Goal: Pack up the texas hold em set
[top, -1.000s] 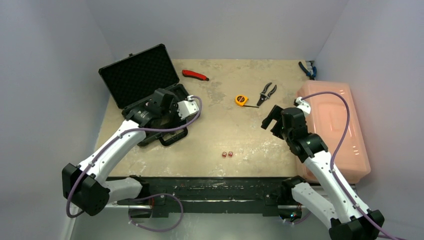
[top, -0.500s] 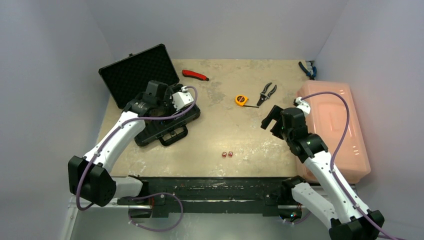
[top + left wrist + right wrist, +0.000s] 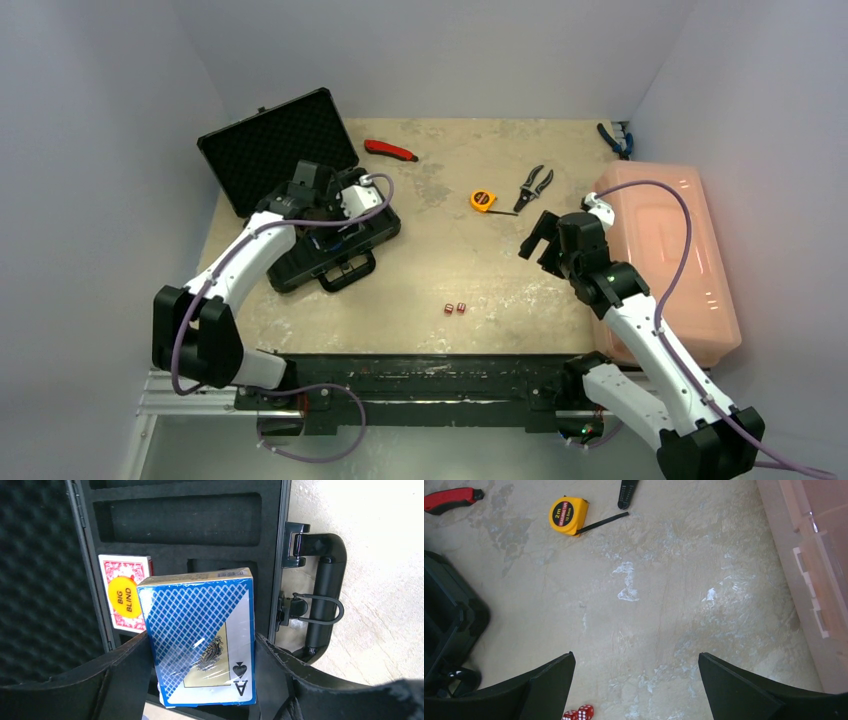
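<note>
The black briefcase [image 3: 283, 148] lies open at the back left, its lid propped up and its foam base [image 3: 185, 520] showing empty slots. A red card deck [image 3: 125, 572] sits in one slot with an orange "BIG BLIND" disc [image 3: 123, 597] on top. My left gripper [image 3: 202, 645] is shut on a blue card deck [image 3: 200, 630] and holds it just above the base, near the handle [image 3: 325, 595]. In the top view the left gripper [image 3: 325, 205] hovers over the case. Two tiny red dice [image 3: 455, 308] lie on the table. My right gripper [image 3: 636, 680] hangs open and empty above and beyond the dice [image 3: 579, 714].
A yellow tape measure [image 3: 483, 200], black pliers [image 3: 535, 185] and a red utility knife [image 3: 390, 150] lie at the back of the table. A large pink bin [image 3: 665, 250] fills the right side, with blue pliers [image 3: 615, 138] behind it.
My left arm has carried the blue deck back and to the left, further over the open case. The right arm has barely shifted.
</note>
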You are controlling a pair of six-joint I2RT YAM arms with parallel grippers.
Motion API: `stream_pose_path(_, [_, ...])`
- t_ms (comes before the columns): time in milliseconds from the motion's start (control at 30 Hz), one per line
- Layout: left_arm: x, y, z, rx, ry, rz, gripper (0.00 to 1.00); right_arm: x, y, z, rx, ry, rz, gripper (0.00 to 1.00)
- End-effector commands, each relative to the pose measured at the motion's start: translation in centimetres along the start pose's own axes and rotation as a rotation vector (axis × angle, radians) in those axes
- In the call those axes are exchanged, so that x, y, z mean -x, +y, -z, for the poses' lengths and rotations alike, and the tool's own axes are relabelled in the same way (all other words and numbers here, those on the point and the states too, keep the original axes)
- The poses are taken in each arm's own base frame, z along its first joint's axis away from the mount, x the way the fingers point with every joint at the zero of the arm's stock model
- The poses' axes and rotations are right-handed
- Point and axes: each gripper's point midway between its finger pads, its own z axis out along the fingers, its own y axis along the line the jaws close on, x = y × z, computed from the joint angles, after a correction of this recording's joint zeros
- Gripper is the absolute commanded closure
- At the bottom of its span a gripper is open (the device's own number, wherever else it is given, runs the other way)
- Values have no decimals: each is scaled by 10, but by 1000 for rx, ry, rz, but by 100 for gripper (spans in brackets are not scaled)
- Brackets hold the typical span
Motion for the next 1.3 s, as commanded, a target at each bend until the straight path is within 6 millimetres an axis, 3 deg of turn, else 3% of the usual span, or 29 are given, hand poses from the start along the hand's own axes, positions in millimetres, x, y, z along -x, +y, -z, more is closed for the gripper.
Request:
stream_pose_path(0, [8, 7, -17, -27, -41, -7, 100, 1, 3, -1, 15, -7, 12, 1])
stream_pose_path(433, [-17, 3, -42, -92, 54, 43, 100, 8, 5, 6, 35, -42, -3, 1])
stream_pose_path(700, [-18, 14, -53, -36, 43, 32, 100, 7, 4, 5, 35, -43, -4, 1])
stream_pose_path(933, [-14, 23, -53, -1, 18, 31, 100, 7, 5, 4, 33, -39, 2, 1])
stream_pose_path(1267, [-20, 14, -53, -53, 31, -6, 100, 8, 7, 7, 50, -40, 3, 1])
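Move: The blue card deck, already in the left fingers, is bound for the free deck recess in the open case, about 11 cm below that hand and some 3 cm ahead. Beyond the recess, roughly 9 cm ahead of the hand and 4 cm left, lies the red deck. The case handle is about 7 cm back and 4 cm right, both about 10 cm lower. From the right hand the recess is some 50 cm left, 8 cm ahead and 14 cm below. The blue deck, held by its sides, is lowered by the left arm about 5.5 cm towards the recess, drifting a centimetre left while the fingers tip about 10 degrees nearer to straight down. After a short halt at that height it eases 2.5 cm forward, towards the red deck's side, and the wrist tips back a little; the grip stays unchanged. ##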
